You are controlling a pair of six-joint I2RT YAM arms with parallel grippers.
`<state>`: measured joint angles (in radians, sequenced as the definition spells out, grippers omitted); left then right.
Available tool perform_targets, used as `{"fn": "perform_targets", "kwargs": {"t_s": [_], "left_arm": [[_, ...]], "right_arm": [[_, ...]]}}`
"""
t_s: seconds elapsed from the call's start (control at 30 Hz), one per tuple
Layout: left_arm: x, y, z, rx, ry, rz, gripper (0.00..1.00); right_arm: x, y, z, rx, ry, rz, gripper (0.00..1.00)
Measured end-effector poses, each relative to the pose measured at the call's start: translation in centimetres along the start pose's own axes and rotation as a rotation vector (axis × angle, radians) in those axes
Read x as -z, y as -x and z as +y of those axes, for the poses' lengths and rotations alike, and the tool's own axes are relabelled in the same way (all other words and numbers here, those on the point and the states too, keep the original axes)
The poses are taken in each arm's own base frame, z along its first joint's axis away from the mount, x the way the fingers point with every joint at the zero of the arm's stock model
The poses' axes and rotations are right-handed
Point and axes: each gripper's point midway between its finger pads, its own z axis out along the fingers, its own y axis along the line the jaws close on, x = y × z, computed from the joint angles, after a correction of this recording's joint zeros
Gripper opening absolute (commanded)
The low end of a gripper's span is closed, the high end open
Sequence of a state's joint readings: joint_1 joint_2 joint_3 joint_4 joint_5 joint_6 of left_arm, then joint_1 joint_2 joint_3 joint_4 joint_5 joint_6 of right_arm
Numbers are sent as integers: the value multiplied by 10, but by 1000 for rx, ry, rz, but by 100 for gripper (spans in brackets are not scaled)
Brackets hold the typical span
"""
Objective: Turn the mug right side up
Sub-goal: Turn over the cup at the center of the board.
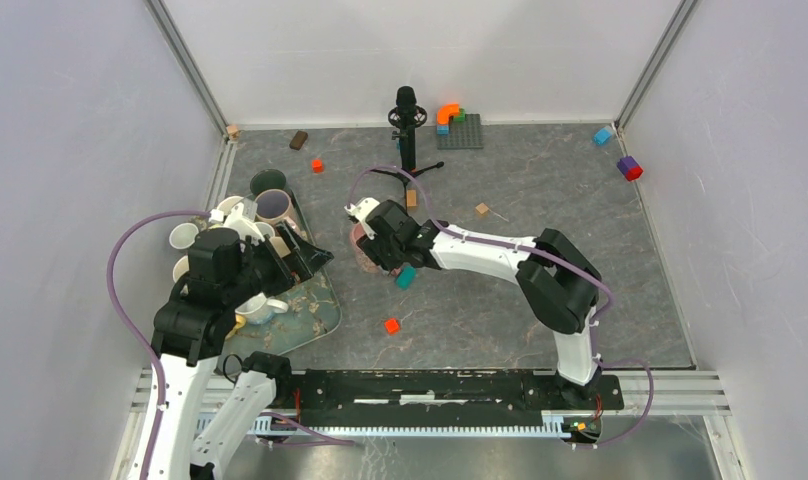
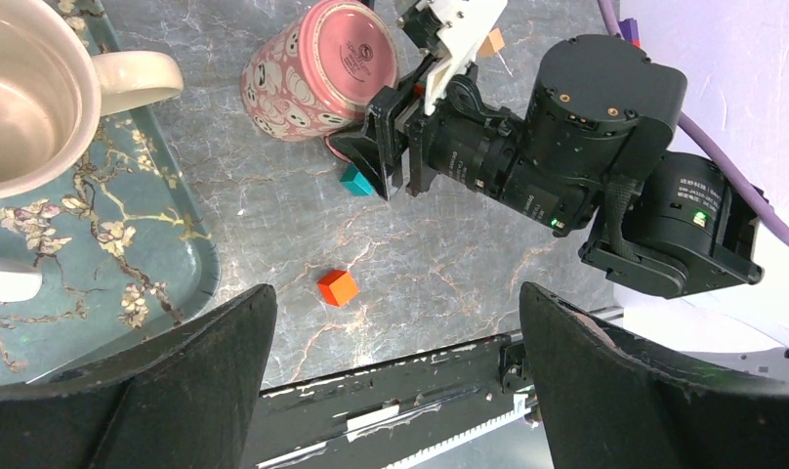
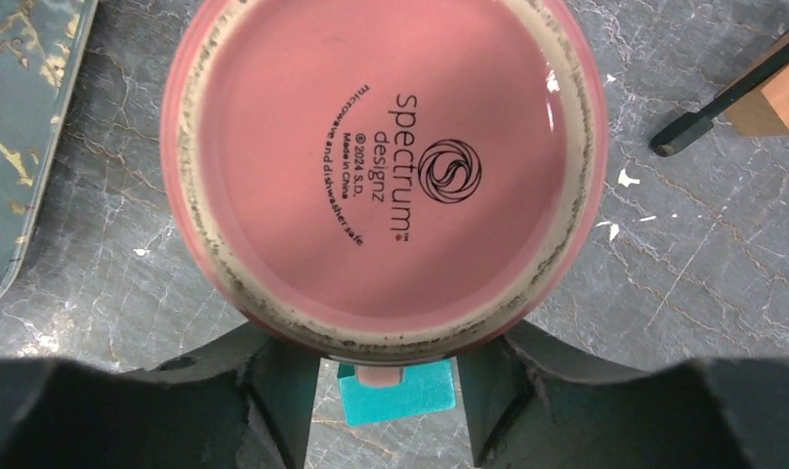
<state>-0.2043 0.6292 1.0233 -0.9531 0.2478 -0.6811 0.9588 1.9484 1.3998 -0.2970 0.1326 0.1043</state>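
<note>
The pink mug (image 3: pixel 386 166) stands upside down on the marbled table, its printed base facing up. It also shows in the left wrist view, with a face pattern on the mug's side (image 2: pixel 317 68). My right gripper (image 3: pixel 388 381) is low beside it, one finger on each side of the small pink handle (image 3: pixel 386 366), with a gap on both sides, and it is half open and closing. From above, the right gripper (image 1: pixel 380 245) hides most of the mug (image 1: pixel 363 250). My left gripper (image 2: pixel 395 322) hangs wide open and holds nothing, over the table near the tray's right edge.
A teal block (image 3: pixel 400 396) lies just under the handle, between the right fingers. An orange cube (image 2: pixel 338 287) sits nearer the front. The patterned tray (image 1: pixel 320 310) on the left holds several cups. A black stand (image 1: pixel 408 130) and a wooden block (image 3: pixel 771 98) are behind the mug.
</note>
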Motion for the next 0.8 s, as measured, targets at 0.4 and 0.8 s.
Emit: {"fn": "perform_targets", "kwargs": {"t_s": [0.4,0.8], "left_arm": [[-5,-1,2,1,-3,2,100],[-28,-11,-9,105,-117,27,100]], "right_arm": [[-6,-3,-7,-12,-1,24,0],[29,18,-25,-175,158,-58,0]]}}
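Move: The right hand is already at the handle of the upside-down pink mug, fingers half open around it; the mug's middle lies about 4 cm ahead, 4 cm to the left and just below. A teal block lies some 3 cm right, 1 cm back and 6 cm below this hand, and a red cube about 11 cm straight back, just as low. From the left hand the mug is roughly 16 cm ahead, 9 cm right and 22 cm below. The right fingers close on the pink mug's handle and pinch it, the hand first easing barely a centimetre down and forward; then it lifts about 4 cm, drifting some 2 cm right and rolling its left side up by about 15 degrees. The left hand, still wide open, starts late, going some 3 cm right, down and forward towards the mug with a slight roll. ##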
